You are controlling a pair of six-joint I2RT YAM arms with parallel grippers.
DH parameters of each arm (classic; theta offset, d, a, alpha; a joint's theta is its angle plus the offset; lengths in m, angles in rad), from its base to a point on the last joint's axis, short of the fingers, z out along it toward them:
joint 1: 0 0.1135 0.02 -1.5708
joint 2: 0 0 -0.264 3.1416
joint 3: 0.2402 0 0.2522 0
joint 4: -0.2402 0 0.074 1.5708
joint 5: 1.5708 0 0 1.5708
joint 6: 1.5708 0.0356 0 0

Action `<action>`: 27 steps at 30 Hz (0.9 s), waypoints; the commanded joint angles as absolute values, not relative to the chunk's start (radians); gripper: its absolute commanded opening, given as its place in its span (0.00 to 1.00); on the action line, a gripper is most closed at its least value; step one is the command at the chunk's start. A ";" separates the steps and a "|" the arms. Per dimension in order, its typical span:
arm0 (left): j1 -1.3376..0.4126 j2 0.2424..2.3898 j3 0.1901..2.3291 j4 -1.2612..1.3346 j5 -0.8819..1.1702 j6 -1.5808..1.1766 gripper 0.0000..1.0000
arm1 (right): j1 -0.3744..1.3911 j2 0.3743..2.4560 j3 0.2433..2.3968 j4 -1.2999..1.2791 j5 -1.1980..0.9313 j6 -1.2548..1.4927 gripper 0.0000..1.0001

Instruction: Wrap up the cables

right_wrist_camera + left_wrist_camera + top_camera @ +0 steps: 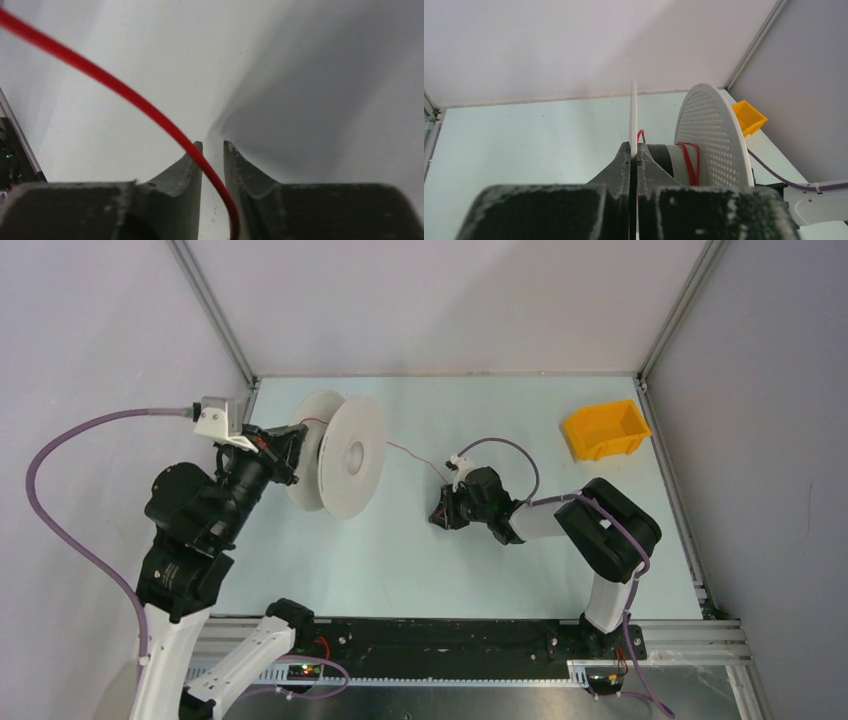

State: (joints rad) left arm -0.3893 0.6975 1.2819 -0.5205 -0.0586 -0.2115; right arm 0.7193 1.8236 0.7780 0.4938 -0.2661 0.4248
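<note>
A pale grey round spool (350, 455) is held up off the table at the back left. My left gripper (290, 455) is shut on its thin left flange, seen edge-on between the jaws in the left wrist view (634, 150). Red turns of the cable (691, 162) lie round the hub beside the perforated flange (711, 135). The thin cable (410, 452) runs from the spool rightward to my right gripper (440, 512). In the right wrist view the cable (125, 92) passes between the jaws of the right gripper (212, 145), which stand a narrow gap apart, wider than the cable.
A yellow bin (605, 430) sits at the back right corner and also shows in the left wrist view (749, 117). Aluminium frame posts and grey walls bound the pale table (450, 570). A lilac arm cable (505, 445) loops above the right wrist.
</note>
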 commanded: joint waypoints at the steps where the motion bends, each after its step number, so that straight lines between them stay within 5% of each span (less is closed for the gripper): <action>1: -0.382 0.678 1.277 -0.434 -0.008 -0.248 0.00 | 0.716 1.743 0.738 0.559 -0.266 0.385 0.19; 5: -0.382 0.661 1.253 -0.435 -0.017 -0.246 0.00 | 0.717 1.690 0.702 0.596 -0.288 0.351 0.00; 13: -0.376 0.691 1.262 -0.434 -0.107 -0.300 0.00 | 0.773 1.588 0.680 0.494 -0.254 0.241 0.00; 27: -0.358 0.775 1.190 -0.382 -0.309 -0.426 0.00 | 1.164 1.364 0.781 0.284 0.042 -0.010 0.00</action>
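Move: The right fingers stand partly open low over the table, with the red cable running between their pads. The spool hangs some 17 cm to the left of that hand, about 37 cm above it and 2 cm farther out. From the left hand, already shut on the spool's left flange, the spool's middle is about 7 cm ahead, 8 cm right and 3 cm below; the cable at the right hand lies about 24 cm right, level fore-and-aft and 40 cm below. Close the right fingers onto the red cable, then lift it and draw it back about 11 cm towards the base, up some 9 cm and slightly left, swinging the fingers upward and counter-clockwise by about 30 degrees. Keep the left grip on the spool's flange and, mostly late on, bring it 4 cm forward and 4 cm down, tipping it forward about 10 degrees. ##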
